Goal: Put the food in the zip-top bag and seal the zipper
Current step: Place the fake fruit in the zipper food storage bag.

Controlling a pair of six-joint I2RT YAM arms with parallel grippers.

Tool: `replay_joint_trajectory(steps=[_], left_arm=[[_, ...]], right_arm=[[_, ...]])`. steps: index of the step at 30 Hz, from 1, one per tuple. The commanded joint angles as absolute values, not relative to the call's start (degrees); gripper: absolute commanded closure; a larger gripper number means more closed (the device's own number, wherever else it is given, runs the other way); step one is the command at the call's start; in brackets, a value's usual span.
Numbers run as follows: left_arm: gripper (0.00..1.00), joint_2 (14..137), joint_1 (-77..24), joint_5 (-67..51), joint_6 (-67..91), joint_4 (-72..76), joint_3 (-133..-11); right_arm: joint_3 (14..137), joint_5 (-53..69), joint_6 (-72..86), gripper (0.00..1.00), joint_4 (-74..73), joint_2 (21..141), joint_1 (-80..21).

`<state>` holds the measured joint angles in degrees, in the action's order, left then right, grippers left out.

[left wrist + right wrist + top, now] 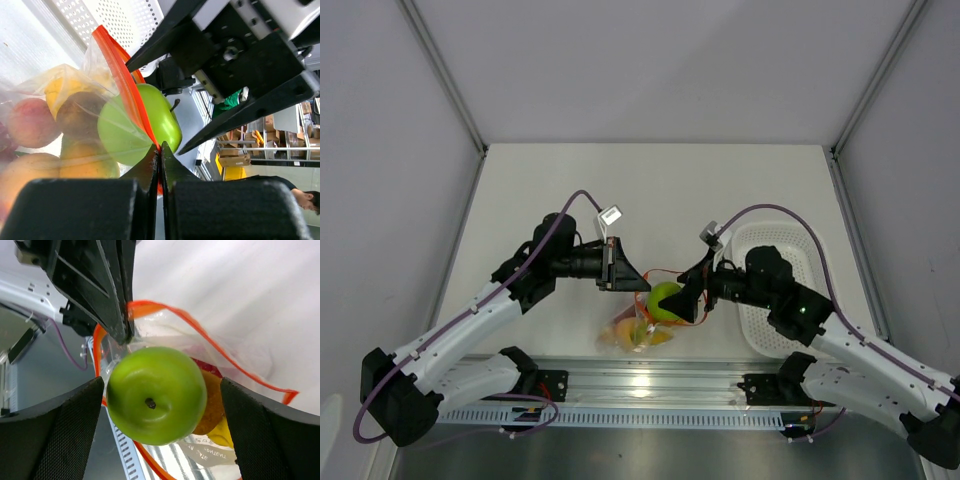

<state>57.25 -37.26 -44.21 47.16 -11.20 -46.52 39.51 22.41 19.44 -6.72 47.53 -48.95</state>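
Note:
The zip-top bag (632, 335) hangs open-mouthed over the table's near edge. My left gripper (640, 284) is shut on its orange-red zipper (123, 76) at the rim (160, 149). A green round fruit (157, 395) sits in the bag's mouth between the wide-apart fingers of my right gripper (162, 390), with a gap on each side. In the top view that gripper (680, 300) is just right of the green fruit (664, 300). Orange (216, 400), yellow (226, 434) and red (206, 368) food lies deeper in the bag. The zipper loop (200, 326) stands unsealed.
A white perforated tray (788, 262) stands on the table right of the bag, behind my right arm. The metal rail (650, 385) carrying the arm bases runs just below the bag. Grey walls enclose the table at the back and sides.

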Motion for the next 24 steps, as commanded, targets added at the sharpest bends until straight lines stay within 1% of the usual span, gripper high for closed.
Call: replay_joint_trajectory(steps=[1,5,13,17,21,22,23,24], left_arm=[[0.99,56.2,-37.5,-46.1,48.3,-7.5,-47.4],[1.00,56.1,-37.5,-46.1,48.3,-7.5,-47.4],[0.99,55.5,-37.5,-46.1,47.8,-7.9,-46.9],[0.99,55.4,-37.5,-46.2,47.7,-8.1,-46.8],[0.99,55.4,-37.5,-46.2,47.7,-7.6,-46.4],[0.99,55.5,-37.6,-46.3,47.8,-7.4,-46.3],[0.99,55.5,-37.5,-46.4,47.9,-7.2,-46.2],[0.99,55.5,-37.5,-46.4,47.9,-7.1,-46.1]], right_arm=[[44.5,17.5,19.2,0.01,-9.7,45.9,-49.2],[47.4,12.8,19.6,0.01,-14.4,47.0,-49.2],[51.7,-3.9,20.6,0.01,-26.0,47.3,-48.2],[51.7,-9.2,22.4,0.01,-30.3,46.2,-47.8],[48.3,-10.1,23.5,0.01,-30.5,43.3,-47.1],[48.1,-9.2,23.6,0.01,-30.7,43.5,-46.5],[47.8,-5.9,23.6,0.02,-30.9,44.0,-45.4],[47.4,-3.8,23.6,0.03,-30.9,44.6,-44.8]])
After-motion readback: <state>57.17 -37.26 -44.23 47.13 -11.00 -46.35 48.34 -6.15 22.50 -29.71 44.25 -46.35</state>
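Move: The green apple sits in the bag's mouth between the right hand's spread fingers, about 2 cm left of that hand point, level fore and aft, and 2 cm below it. From that hand, the yellow fruit inside the bag lies some 3 cm right, 2 cm back and 5 cm down; the empty basket's middle is roughly 22 cm right, 2 cm forward and 10 cm lower. From the left hand, the apple is about 4 cm right, 2 cm back and 3 cm down. The green apple, already released, is left in the bag's mouth as the wide-open right fingers rise about 2.5 cm beside it, then swing away to the right and forward, sinking again to about their starting height. They end some 8 cm right, 5 cm forward, the wrist turned about 30 degrees clockwise and the fingertips dipped. The left fingers hold still, keeping their pinch on the orange zipper edge. ##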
